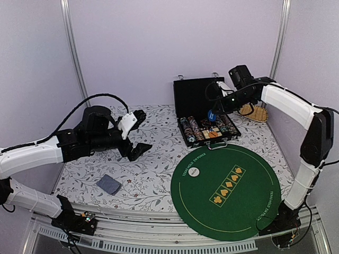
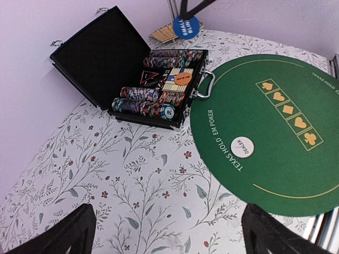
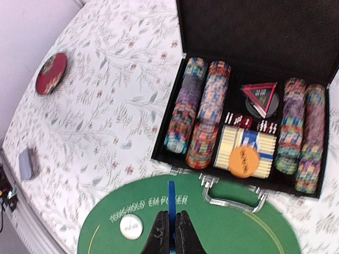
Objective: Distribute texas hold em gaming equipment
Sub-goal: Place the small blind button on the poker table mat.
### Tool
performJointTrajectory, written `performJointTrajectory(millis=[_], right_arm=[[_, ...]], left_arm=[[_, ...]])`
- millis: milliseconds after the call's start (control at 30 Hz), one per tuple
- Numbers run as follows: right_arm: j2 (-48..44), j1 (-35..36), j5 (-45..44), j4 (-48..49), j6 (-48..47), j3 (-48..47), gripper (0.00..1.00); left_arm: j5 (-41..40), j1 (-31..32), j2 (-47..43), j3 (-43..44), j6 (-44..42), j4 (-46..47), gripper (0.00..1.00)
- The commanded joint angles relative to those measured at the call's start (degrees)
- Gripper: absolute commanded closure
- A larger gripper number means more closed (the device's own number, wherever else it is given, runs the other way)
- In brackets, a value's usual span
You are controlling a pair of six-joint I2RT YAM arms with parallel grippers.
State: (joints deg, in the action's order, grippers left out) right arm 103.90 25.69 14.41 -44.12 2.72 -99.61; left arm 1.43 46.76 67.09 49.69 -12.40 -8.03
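My right gripper (image 3: 171, 216) is shut on a blue marker disc (image 3: 171, 198), seen edge-on and held in the air over the near edge of the open black case (image 1: 197, 95). In the left wrist view the same blue disc (image 2: 186, 26) hangs beyond the case. A white dealer disc (image 1: 194, 171) lies on the green poker mat (image 1: 238, 206). An orange disc (image 3: 243, 161) rests on cards in the case, beside rows of striped chips (image 3: 183, 114). A blue-grey card deck (image 1: 108, 184) lies on the floral cloth. My left gripper (image 1: 140, 132) hovers open over the cloth with nothing in it.
A red round dish (image 3: 51, 73) sits on the cloth at the far left of the right wrist view. A woven tan basket piece (image 1: 256, 111) lies right of the case. The case's silver handle (image 3: 233, 197) overhangs the mat. The table's front rail (image 1: 159, 241) runs below.
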Motion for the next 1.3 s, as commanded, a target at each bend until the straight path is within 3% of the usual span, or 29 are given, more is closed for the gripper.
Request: performJointTrajectory(millis=[0, 233, 633, 900, 1267], right_arm=[[-6.46, -0.07, 4.32, -5.81, 1.03, 10.58, 0.98], [-17.43, -0.9, -1.0, -6.34, 5.79, 24.96, 0.98], [-34.33, -1.45, -2.9, -7.67, 17.84, 44.98, 0.98], [-38.8, -1.87, -10.97, -10.49, 21.18, 49.07, 0.98], [-42.76, -2.22, -10.62, -9.25, 23.52, 53.27, 0.98]], left_arm=[[-0.14, 0.24, -0.55, 0.14, -0.2, 0.06, 0.02], [-0.6, 0.21, -0.99, 0.23, -0.02, 0.18, 0.02], [-0.97, 0.78, -1.22, 0.57, 0.71, 0.18, 0.02], [-1.92, 1.16, -0.54, 0.49, 0.71, 0.23, 0.02], [-5.13, 1.27, 0.43, -0.5, -0.45, 1.18, 0.02]])
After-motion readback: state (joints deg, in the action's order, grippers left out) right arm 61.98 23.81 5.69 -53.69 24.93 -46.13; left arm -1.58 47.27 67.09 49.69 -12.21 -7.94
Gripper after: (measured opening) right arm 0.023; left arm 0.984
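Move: The small blind button is already pinched in my right hand, bound for the mat's right side, just right of the printed card strip: roughly 21 cm back, 15 cm right and 22 cm below that hand. The strip's middle lies about 18 cm back and 8 cm right, the dealer button 10 cm back and 5 cm left, both about 22 cm down. The open chip case sits straight ahead, some 12 cm out and 20 cm lower. From my left hand, the landing area is about 42 cm right, 5 cm back and 23 cm below. With the small blind button still pinched, I draw my right hand back some 22 cm, away from the chip case, while swinging it about 14 cm right and sinking 12 cm towards the mat's right side. I tip the fingers steeper and turn them clockwise, roughly 25 degrees each, easing off near the end with my grip kept shut. ##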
